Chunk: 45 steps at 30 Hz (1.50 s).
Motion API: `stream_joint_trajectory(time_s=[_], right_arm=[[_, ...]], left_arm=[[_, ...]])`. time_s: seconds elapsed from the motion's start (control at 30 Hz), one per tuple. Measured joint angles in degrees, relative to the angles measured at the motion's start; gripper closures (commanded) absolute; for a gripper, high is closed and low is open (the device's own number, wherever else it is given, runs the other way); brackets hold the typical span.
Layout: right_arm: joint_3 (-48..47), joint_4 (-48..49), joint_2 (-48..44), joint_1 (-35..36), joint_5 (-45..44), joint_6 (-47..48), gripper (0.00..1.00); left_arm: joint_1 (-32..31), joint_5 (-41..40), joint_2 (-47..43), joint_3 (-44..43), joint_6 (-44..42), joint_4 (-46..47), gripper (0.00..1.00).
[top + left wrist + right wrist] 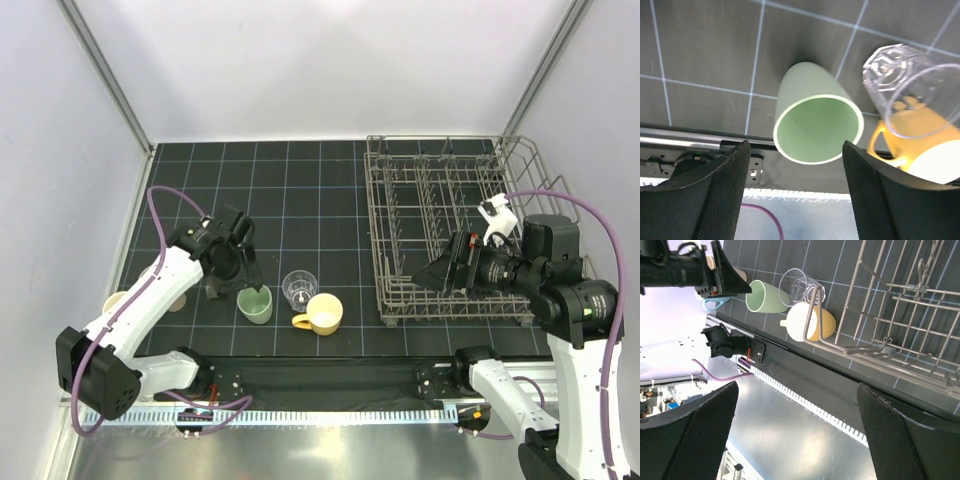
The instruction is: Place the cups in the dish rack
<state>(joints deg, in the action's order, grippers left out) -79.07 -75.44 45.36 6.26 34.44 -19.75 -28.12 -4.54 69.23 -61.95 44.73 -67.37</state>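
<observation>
A pale green cup (256, 306) (815, 127) stands upright on the dark mat. A clear glass (299, 288) (912, 95) and a yellow mug (322, 314) (927, 145) stand just to its right. My left gripper (235, 285) (796, 145) hovers over the green cup's near rim, open, with its fingers clear of the cup. The wire dish rack (400, 300) (920, 305) stands at the right with no cups in it. My right gripper (428, 275) (797, 386) hangs open above the rack's near left corner. A light blue cup (715, 304) peeks out behind the left arm.
A tan cup (116, 299) lies partly hidden under the left arm near the left wall. White walls close in the mat on three sides. A metal rail (330, 412) runs along the near edge.
</observation>
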Motion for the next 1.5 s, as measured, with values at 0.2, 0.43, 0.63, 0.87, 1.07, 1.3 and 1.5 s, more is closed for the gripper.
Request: stream_joint_trajectory(time_s=[0.2, 0.43, 0.63, 0.87, 1.07, 1.3, 1.5], right_arm=[[0.63, 0.48, -0.22, 0.00, 1.84, -1.18, 0.00], [2.99, 0.61, 0.63, 0.00, 3.89, -1.16, 0.00], [-2.36, -0.52, 1.11, 0.00, 1.03, -0.07, 0.00], [-4.44, -1.31, 1.16, 0.00, -1.81, 0.76, 0.00], [-6.05, -2.23, 2.19, 0.00, -3.37, 1.68, 0.00], [-6.78, -2.29, 3.43, 0.00, -3.91, 2.10, 0.00], [-7.41, -2.67, 3.69, 0.00, -3.93, 2.60, 0.00]], left_arm=[[0.00, -0.33, 0.00, 3.82, 0.02, 0.52, 0.32], [0.00, -0.31, -0.15, 6.56, 0.09, 2.21, 0.41], [0.00, 0.31, -0.22, 8.26, 0.28, 4.15, 0.53], [0.00, 1.03, 1.18, 9.27, 0.33, 5.33, 0.68], [0.00, 1.14, 1.09, 10.14, 0.63, 5.42, 0.91], [0.00, 0.48, -2.40, 10.78, 1.09, 4.20, 1.00], [0.00, -1.84, -6.71, 4.96, 1.27, -2.43, 1.00]])
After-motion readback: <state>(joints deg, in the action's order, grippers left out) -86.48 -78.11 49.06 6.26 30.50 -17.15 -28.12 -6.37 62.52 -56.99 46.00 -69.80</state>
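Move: Below the left hand's half-open fingers, the green cup's middle lies about 9 cm down, 3 cm to the right and 1 cm back. Its neighbours both stand farther right: the clear glass some 13 cm right and 2 cm ahead, the yellow mug roughly 18 cm right and 3 cm back. From the right hand, the green cup is about 33 cm left, 5 cm ahead and 27 cm below. Sinking about 5 cm and easing 2 cm back, the left hand straddles the left wall of the green cup, right finger inside and left finger outside, closing as it goes until it pinches the rim. It then lifts about 4 cm, drifting slightly left. The empty right hand ends some 2 cm higher, fingers wide open. ##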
